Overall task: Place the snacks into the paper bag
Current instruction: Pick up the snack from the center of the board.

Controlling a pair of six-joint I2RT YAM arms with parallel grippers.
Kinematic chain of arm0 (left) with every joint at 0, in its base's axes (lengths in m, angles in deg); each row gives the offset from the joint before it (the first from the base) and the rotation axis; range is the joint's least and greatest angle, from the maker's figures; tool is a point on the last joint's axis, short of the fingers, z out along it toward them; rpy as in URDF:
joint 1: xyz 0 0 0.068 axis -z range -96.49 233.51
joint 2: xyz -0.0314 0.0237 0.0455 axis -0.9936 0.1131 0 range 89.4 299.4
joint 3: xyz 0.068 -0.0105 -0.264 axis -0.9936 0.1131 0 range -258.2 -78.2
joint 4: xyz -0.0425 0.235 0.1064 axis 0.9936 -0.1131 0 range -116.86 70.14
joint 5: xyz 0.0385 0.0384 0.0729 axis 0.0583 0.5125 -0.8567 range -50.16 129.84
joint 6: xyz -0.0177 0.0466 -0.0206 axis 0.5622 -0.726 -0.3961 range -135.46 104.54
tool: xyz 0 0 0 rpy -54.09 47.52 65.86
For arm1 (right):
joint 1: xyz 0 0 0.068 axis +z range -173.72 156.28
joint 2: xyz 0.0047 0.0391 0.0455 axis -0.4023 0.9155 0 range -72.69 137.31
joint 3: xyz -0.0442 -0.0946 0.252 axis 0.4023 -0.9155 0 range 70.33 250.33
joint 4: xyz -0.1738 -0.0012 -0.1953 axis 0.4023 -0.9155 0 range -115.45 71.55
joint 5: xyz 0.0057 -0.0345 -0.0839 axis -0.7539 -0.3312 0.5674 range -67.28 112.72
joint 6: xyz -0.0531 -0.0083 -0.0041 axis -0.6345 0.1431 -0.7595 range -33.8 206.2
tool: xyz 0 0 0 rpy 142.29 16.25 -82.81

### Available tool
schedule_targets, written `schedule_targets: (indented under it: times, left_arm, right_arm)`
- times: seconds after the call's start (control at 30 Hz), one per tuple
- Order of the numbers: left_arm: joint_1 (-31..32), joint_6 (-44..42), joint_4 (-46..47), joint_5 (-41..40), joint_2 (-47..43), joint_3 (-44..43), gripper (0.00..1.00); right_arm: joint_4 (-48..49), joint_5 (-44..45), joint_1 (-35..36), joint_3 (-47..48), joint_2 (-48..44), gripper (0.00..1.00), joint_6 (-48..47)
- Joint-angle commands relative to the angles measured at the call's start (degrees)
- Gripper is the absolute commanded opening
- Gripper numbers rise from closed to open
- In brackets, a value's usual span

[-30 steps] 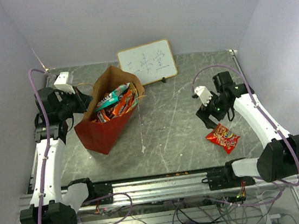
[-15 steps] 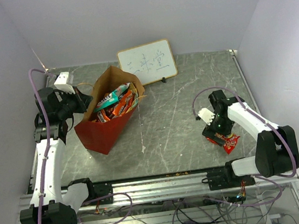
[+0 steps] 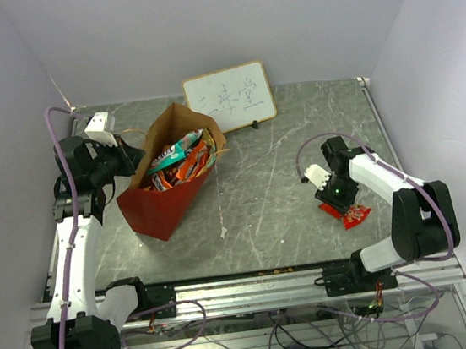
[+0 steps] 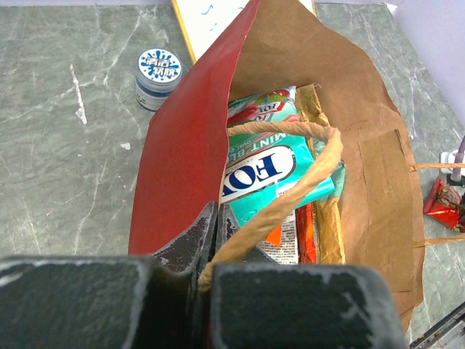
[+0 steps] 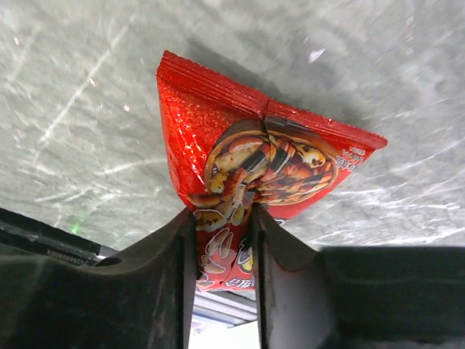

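The paper bag (image 3: 167, 206), red outside and brown inside, stands open at the left of the table with several snacks (image 3: 182, 159) in it. In the left wrist view a teal packet (image 4: 270, 169) lies on top under the twisted handle (image 4: 294, 193). My left gripper (image 3: 132, 159) (image 4: 216, 219) is shut on the bag's rim (image 4: 190, 138) by that handle. At the right, my right gripper (image 3: 339, 198) (image 5: 224, 217) is shut on a small red snack packet (image 3: 356, 215) (image 5: 247, 142), which crumples between the fingers just over the table.
A whiteboard (image 3: 229, 97) with blue writing stands at the back behind the bag. A small round jar with a blue and white lid (image 4: 158, 75) sits on the table beside the bag. The table's near rail (image 3: 255, 287) runs close in front of the right gripper.
The right arm came down and toward the near edge onto the red packet, and its jaws closed on it. The left arm and the bag have not moved.
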Motion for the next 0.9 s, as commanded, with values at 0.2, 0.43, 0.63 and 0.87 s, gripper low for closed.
schedule_targets:
  times: [0.2, 0.43, 0.63, 0.87]
  left_arm:
    - [-0.52, -0.17, 2.71, 2.94, -0.94, 0.17, 0.07]
    - [-0.53, 0.4, 3.44, 3.29, -0.14, 0.12, 0.07]
    - [-0.46, 0.37, 3.38, 3.22, 0.2, 0.31, 0.07]
    - [-0.49, 0.77, 3.6, 3.25, 0.64, 0.04, 0.07]
  right_arm:
    - [1.49, -11.04, 0.24, 8.79, 6.46, 0.08, 0.81]
    - [-2.46, -17.25, 0.85, 16.71, 5.71, 0.07, 1.58]
    - [-6.08, -24.85, 1.64, 23.43, 4.99, 0.06, 1.68]
    - [-8.16, -32.35, 5.13, 36.98, 3.8, 0.06, 3.76]
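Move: The red snack lies right at the closing right fingers, its middle about 1 cm ahead, level sideways and 2 cm below. From that hand the open paper bag stands some 42 cm to the left and 13 cm farther out, its middle about 4 cm higher; the whiteboard is roughly 34 cm ahead and 28 cm left. From the left hand, the snack is about 53 cm right, 12 cm back and 25 cm below. Right fingers finish closing on the snack, sweep forward-left, then climb, about 10 cm each way, towards the bag. ##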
